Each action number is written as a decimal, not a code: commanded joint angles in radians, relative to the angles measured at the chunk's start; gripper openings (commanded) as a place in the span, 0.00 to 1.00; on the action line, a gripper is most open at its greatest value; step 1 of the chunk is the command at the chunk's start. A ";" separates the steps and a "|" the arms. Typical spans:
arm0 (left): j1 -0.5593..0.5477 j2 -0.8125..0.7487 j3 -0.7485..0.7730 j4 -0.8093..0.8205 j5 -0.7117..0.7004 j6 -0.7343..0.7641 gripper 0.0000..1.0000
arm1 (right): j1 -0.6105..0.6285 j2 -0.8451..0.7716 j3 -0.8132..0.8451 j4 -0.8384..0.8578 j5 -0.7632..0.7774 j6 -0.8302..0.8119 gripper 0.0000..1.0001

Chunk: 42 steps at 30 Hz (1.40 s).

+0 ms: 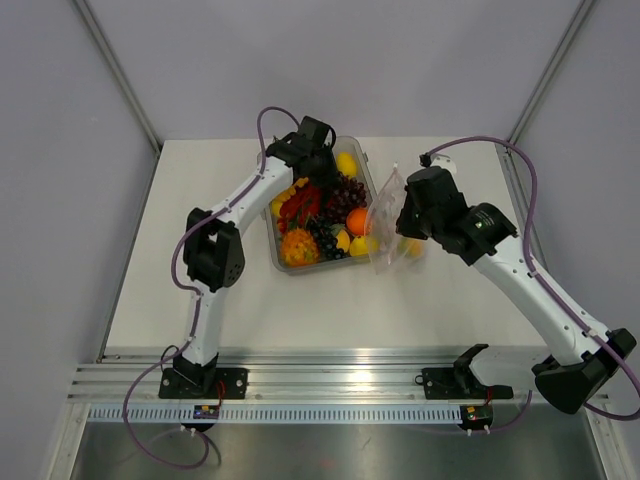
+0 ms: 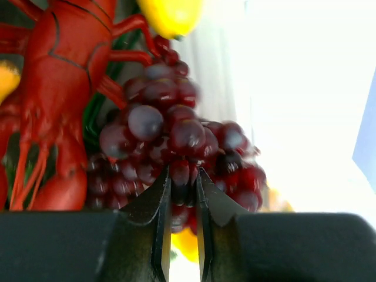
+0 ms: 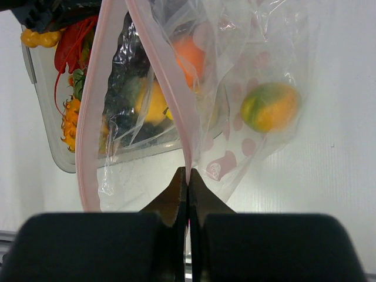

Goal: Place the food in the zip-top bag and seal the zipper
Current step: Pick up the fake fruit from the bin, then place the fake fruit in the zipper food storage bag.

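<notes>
Toy food fills a rigid clear tray [image 1: 272,243] at mid-table. My left gripper [image 2: 183,176] reaches into the tray's far side, its jaws closed narrowly on a berry of the purple grapes [image 2: 170,135]. From above, the left gripper [image 1: 322,160] sits over the grapes [image 1: 346,190]. The zip-top bag [image 1: 386,225] stands upright just right of the tray, mouth gaping. My right gripper [image 3: 187,173] is shut on its pink zipper [image 3: 170,88] strip. A yellow-green mango [image 3: 270,107] lies inside the bag.
A red lobster [image 2: 59,70] and a yellow lemon [image 2: 170,14] crowd the grapes. An orange [image 1: 357,220] and a spiky orange fruit [image 1: 298,246] lie nearer in the tray. An aluminium rail [image 1: 330,380] runs along the table's front edge.
</notes>
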 commanded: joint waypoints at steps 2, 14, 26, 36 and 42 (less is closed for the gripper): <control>-0.006 -0.157 -0.025 0.045 -0.022 0.040 0.04 | -0.005 0.003 -0.022 0.041 -0.018 0.014 0.00; -0.028 -0.386 -0.069 -0.006 -0.060 0.171 0.00 | -0.004 0.078 -0.054 0.078 -0.021 0.020 0.00; -0.074 -0.546 -0.104 -0.112 -0.068 0.275 0.00 | -0.005 0.216 0.040 0.125 -0.038 0.000 0.00; -0.112 -0.608 -0.224 -0.027 0.099 0.218 0.00 | -0.004 0.246 0.057 0.168 -0.088 0.020 0.00; -0.111 -0.650 -0.229 0.019 0.245 0.174 0.00 | -0.010 0.221 0.003 0.201 -0.100 0.043 0.00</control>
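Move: The left fingers already hold a bunch of red grapes; the mouth of the zip-top bag lies about 14 cm back, 10 cm right and some 9 cm higher. The orange is 9 cm back and 6 cm right, the lemon 5 cm ahead and 3 cm right, the lobster 4 cm back and 7 cm left, all roughly 5 cm below. From the right gripper, pinching the bag's edge, the held grapes are 19 cm ahead, 13 cm left, 11 cm below; the orange is 11 cm ahead, 7 cm left, 17 cm below. Keep the left pinch on the grapes and raise them about 20 cm out of the bin while drawing back some 15 cm towards the bag mouth, dipping a few centimetres late on; swing the fingertips up and turn the wrist clockwise, some 20 degrees. Meanwhile bring the right gripper down, left and forward, about 5 cm each, carrying the still-pinched bag edge to meet them. ##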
